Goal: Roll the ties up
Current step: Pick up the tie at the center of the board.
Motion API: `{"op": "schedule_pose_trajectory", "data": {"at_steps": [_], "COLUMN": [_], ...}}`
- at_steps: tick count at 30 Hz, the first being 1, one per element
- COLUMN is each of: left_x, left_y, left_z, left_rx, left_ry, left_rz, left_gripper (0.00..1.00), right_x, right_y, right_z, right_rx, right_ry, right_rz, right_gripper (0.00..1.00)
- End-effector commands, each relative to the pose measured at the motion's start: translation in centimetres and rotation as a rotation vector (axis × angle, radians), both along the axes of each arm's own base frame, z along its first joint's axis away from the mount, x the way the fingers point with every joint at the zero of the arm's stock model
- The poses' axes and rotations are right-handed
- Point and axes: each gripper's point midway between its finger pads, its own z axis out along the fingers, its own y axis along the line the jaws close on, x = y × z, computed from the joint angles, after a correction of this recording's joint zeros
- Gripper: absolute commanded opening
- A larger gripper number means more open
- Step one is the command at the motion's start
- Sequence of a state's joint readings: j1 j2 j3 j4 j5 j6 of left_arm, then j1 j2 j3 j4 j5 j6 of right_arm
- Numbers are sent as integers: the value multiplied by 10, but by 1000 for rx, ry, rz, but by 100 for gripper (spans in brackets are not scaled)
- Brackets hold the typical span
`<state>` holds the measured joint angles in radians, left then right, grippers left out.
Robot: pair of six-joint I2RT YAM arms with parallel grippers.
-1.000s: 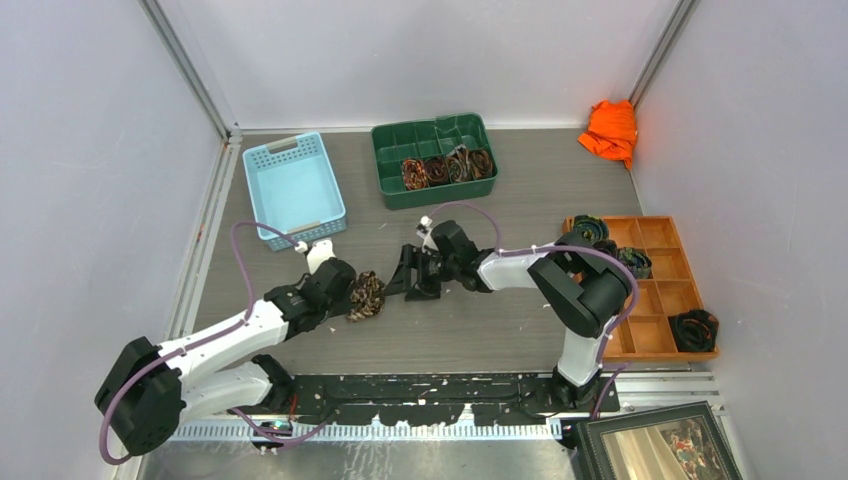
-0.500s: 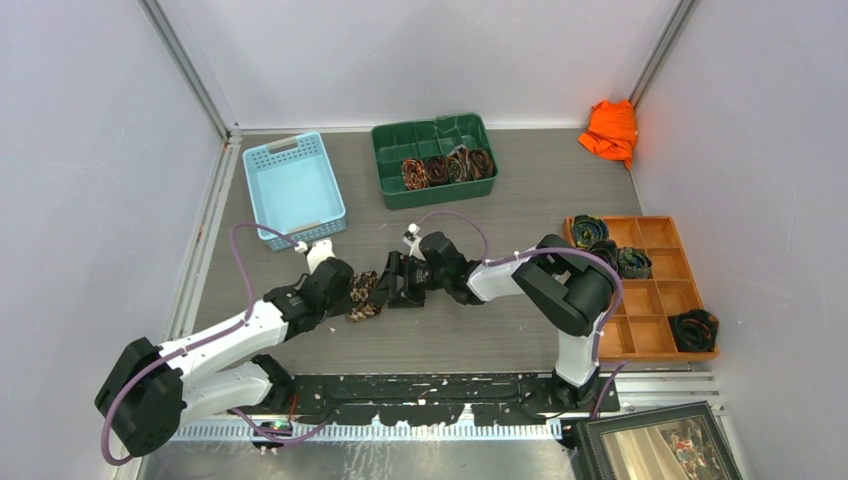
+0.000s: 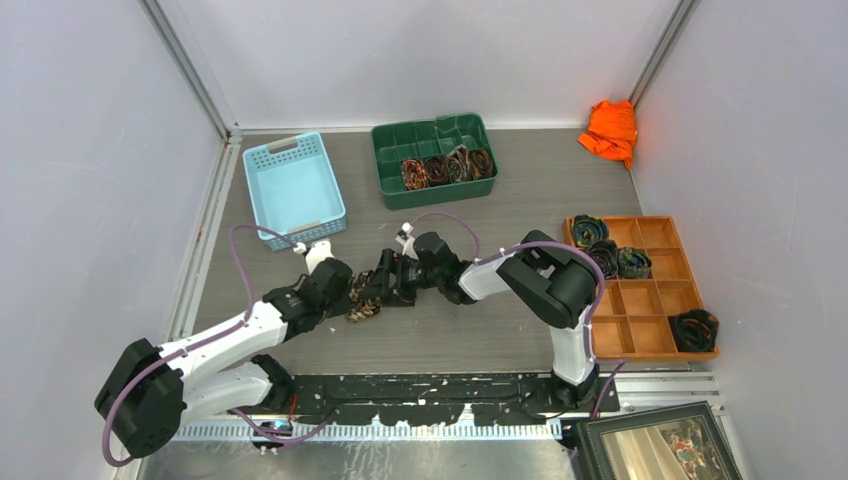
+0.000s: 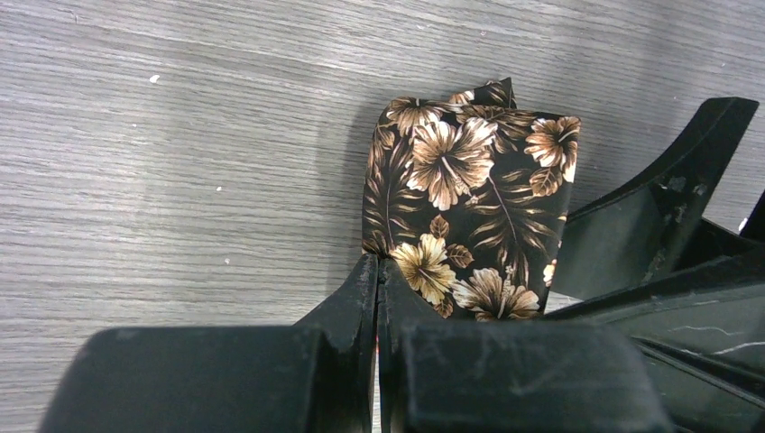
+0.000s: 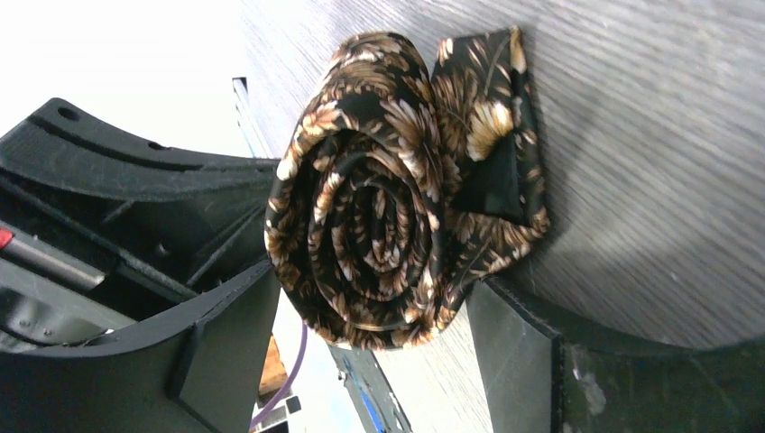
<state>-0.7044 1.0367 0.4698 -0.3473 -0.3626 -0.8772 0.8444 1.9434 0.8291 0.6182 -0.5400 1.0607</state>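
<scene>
A rolled tie (image 3: 364, 296), black with tan flowers, rests on the grey table at centre left. In the right wrist view its spiral end (image 5: 374, 216) faces the camera, with a loose pointed tail against the table. My right gripper (image 5: 370, 338) is open, one finger on each side of the coil. My left gripper (image 4: 377, 263) is shut, its tips at the lower left corner of the tie (image 4: 469, 198). No fabric shows between its jaws. A right finger (image 4: 649, 207) stands just right of the coil.
A green bin (image 3: 385, 190) at the back holds several rolled ties (image 3: 447, 167). A light blue basket (image 3: 293, 190) stands to its left. On the right, a wooden divided tray (image 3: 660, 300) holds more coils. An orange cloth (image 3: 612, 130) lies in the far right corner.
My right gripper has slid left across the table until its open fingers straddle the coil. The left gripper and the coil have stayed where they were.
</scene>
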Motion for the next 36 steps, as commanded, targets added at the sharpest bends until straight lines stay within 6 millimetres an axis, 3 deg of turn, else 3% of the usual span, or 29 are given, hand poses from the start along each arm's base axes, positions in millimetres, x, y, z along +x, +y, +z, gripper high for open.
{"op": "schedule_pose_trajectory", "data": {"at_steps": [1, 10, 15, 20, 24, 30, 32, 36], "left_x": [5, 3, 2, 1, -1, 2, 8, 36], "left_y": [-3, 0, 1, 4, 6, 24, 25, 10], "left_z": [5, 2, 2, 6, 15, 64, 85, 122], "left_rx": [-20, -23, -25, -23, -22, 26, 29, 25], "left_ry": [-32, -31, -32, -43, -46, -106, -151, -230], "left_rz": [-10, -10, -13, -14, -19, 32, 41, 29], "left_gripper": [0, 0, 0, 0, 0, 0, 0, 0], "right_x": [4, 1, 3, 0, 4, 8, 10, 19], "right_y": [20, 27, 28, 28, 33, 43, 44, 39], "right_z": [6, -6, -19, -29, -22, -9, -6, 4], "right_rx": [3, -67, -161, -218, -193, -144, -144, -178], "right_ry": [-42, -62, -82, -102, -119, -142, -148, -197], "right_rz": [34, 59, 93, 117, 109, 117, 126, 114], "right_gripper": [78, 76, 52, 40, 27, 2, 1, 1]}}
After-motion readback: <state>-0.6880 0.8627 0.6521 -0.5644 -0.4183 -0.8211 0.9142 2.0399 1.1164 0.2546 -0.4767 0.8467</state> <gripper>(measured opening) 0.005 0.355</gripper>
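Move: The rolled-up tie sits close in front of the right hand's open fingers: its middle is about 4 cm to the left, level fore and aft, and some 2 cm lower. From the shut left hand it is about 3 cm to the right, 2 cm ahead and 1 cm lower. From the right hand, the blue basket lies roughly 20 cm ahead and 16 cm left, the green box about 25 cm ahead and 10 cm right. The right hand slides left about 3.5 cm into the exposed spiral end of the tie, sinking nearly 2 cm while its fingers tip some 10 degrees further down and close from wide open to about a third, pinching the roll and keeping it squeezed. The left hand, fingers shut, stays by the roll's left edge at first, easing slightly down and left, then once the pinch is made lifts away about 8 cm, going a little forward at the last. ##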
